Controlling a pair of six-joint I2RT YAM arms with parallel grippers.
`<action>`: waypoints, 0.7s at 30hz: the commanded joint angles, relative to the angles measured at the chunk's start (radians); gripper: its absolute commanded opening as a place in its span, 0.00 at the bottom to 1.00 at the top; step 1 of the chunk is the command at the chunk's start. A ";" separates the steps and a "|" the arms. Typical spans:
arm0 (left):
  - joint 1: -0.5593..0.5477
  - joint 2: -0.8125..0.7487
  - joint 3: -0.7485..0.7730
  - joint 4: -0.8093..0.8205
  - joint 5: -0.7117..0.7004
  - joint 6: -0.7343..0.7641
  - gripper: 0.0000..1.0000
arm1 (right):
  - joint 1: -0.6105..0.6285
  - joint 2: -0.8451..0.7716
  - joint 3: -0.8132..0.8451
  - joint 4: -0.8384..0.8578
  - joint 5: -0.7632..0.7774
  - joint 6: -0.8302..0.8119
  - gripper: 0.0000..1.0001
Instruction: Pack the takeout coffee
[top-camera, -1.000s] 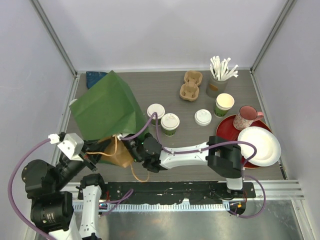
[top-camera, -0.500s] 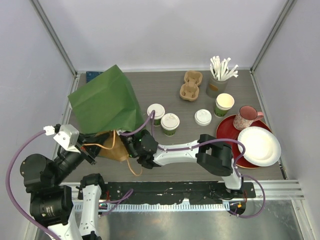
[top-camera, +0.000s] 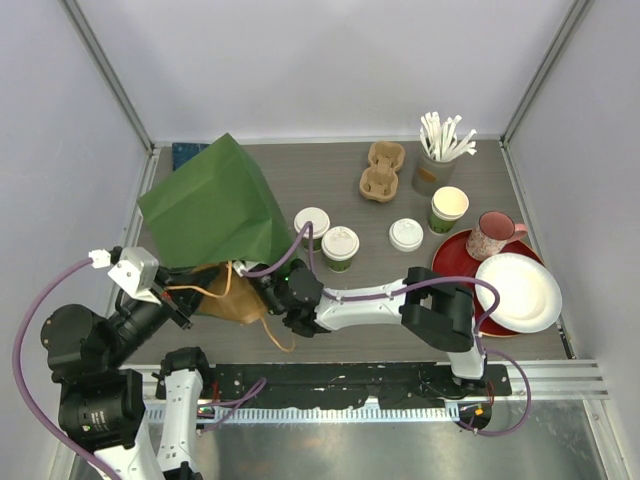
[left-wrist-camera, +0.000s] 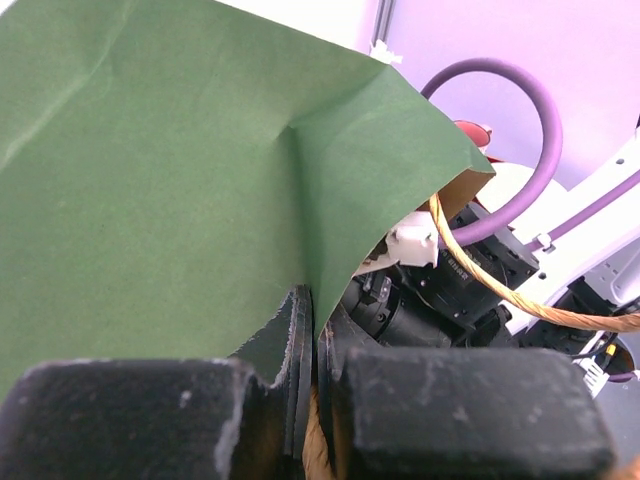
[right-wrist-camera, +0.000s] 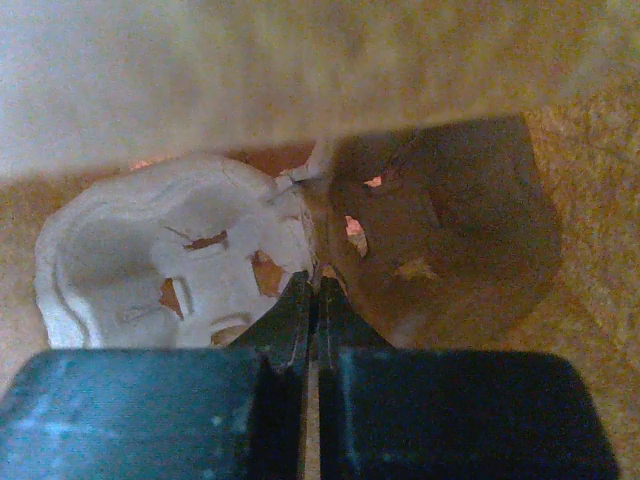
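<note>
The takeout coffee is two small green cups with white lids, one (top-camera: 312, 226) beside the other (top-camera: 340, 247), standing mid-table to the right of the bag. A green paper bag (top-camera: 214, 208) is held up in the air, tipped on its side, at the left, its brown mouth (top-camera: 236, 303) facing the arms. My left gripper (top-camera: 181, 307) (left-wrist-camera: 315, 312) is shut on the bag's green edge. My right gripper (top-camera: 264, 294) (right-wrist-camera: 312, 290) is shut inside the bag, at the middle of a moulded cup carrier. Its view looks into the brown inside, where a white moulded shape (right-wrist-camera: 170, 265) shows.
A loose white lid (top-camera: 406, 234) lies right of the cups. Beyond stand a stack of lidless green cups (top-camera: 448, 209), a pink mug (top-camera: 489, 235) on a red plate (top-camera: 452, 262), a white plate (top-camera: 518, 291), a brown cup carrier (top-camera: 382, 169) and a cup of stirrers (top-camera: 437, 152).
My left gripper has barely moved and the bag sits much as it did. The right gripper has shifted slightly inside the bag. The cups have not moved.
</note>
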 joint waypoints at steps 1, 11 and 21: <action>-0.009 0.014 0.008 0.044 0.089 -0.045 0.00 | -0.022 -0.008 0.126 0.357 0.015 -0.074 0.01; -0.006 0.003 0.037 0.081 0.203 -0.157 0.00 | -0.100 0.132 0.444 0.150 0.024 -0.051 0.01; -0.008 0.017 0.138 0.165 0.172 -0.233 0.00 | -0.159 0.121 0.441 -0.056 0.064 -0.037 0.01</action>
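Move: My left hand still pinches the green bag's near rim by its handle. The bag's middle is about 13 cm ahead, 3 cm right and 2 cm higher. My right hand is already inside the mouth: the bag's middle is some 2 cm ahead, 8 cm left and 6 cm above, the cup carrier 6 cm ahead, 4 cm left and slightly above. From this hand, one lidded cup stands 11 cm ahead and 8 cm right, the other 5 cm ahead and 15 cm right, both 30 cm lower. I hoist the mouth-down bag from both sides: my right hand, inside it, climbs about 10 cm, edging forward and a little left, while rolling its left side up some 15 degrees and tipping its fingers upward. My left hand keeps its pinch on the rim and handle and rises more slowly, about 5 cm, tilting slightly up. ##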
